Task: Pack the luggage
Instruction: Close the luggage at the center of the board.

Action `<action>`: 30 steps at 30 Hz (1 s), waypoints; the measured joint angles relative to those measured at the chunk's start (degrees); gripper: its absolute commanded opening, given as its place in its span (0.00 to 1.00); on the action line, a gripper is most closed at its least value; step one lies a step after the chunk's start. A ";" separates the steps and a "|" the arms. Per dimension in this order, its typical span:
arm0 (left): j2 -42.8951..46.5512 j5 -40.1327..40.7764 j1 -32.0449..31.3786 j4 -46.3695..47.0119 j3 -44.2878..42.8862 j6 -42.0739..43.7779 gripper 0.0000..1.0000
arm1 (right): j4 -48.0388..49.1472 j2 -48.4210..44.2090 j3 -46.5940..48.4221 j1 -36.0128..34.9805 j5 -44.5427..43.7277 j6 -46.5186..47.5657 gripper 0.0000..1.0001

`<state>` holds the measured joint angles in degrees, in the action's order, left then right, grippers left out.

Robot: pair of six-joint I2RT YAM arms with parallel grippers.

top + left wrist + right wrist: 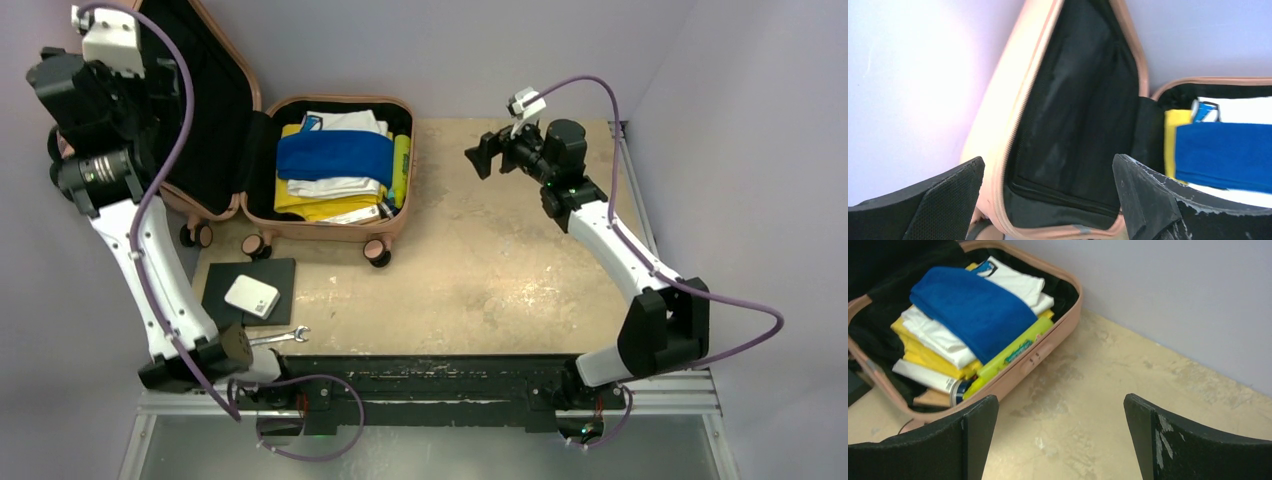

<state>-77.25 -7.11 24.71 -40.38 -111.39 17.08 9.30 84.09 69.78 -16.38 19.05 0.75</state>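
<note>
The salmon-pink luggage [325,229] lies open at the table's back left, its lid [215,100] standing up with the black lining facing right. The base holds folded white and yellow clothes, a blue cloth [335,155] on top, and a yellow-green tube [401,170] along the right wall. High at the far left, my left gripper [1048,200] is open with the lid's pink rim [998,150] showing between its fingers; whether it touches the rim I cannot tell. Right of the luggage, my right gripper [484,155] hangs open over bare table and holds nothing.
A flat black pad [228,280] with a white box [252,296] on it lies in front of the luggage. A small silver wrench [280,337] rests near the left arm's base. Lilac walls close in the back and sides, and a metal rail [628,165] runs along the right edge.
</note>
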 measured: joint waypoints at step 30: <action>-13.51 16.04 -0.35 -2.16 -10.51 0.55 0.23 | 7.28 -3.58 -10.71 0.00 6.23 1.60 0.97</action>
<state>-90.76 8.93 24.36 -42.54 -121.91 17.63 16.58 80.51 59.07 -16.38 25.28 2.35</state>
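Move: The left hand's aim, the raised edge of the open luggage lid, is near: about 4 cm ahead, 7 cm to its left and 4 cm lower. The blue cloth packed in the bottom shell lies roughly 16 cm ahead, 28 cm to its right and 38 cm down; the black pad is about 17 cm back, 11 cm right and 48 cm down. From the right hand the lid edge lies some 60 cm left, 6 cm back and 14 cm higher. Leftward and forward, about 7 and 4 cm, the left hand goes to the lid's raised edge, dipping some 4 cm and turning about 15 degrees counter-clockwise. Once there it closes its wide-open fingers around the rim, one outside the shell, the other on the lining side, easing up a little. The right hand, open and empty, backs off and sinks about 3 cm each. ##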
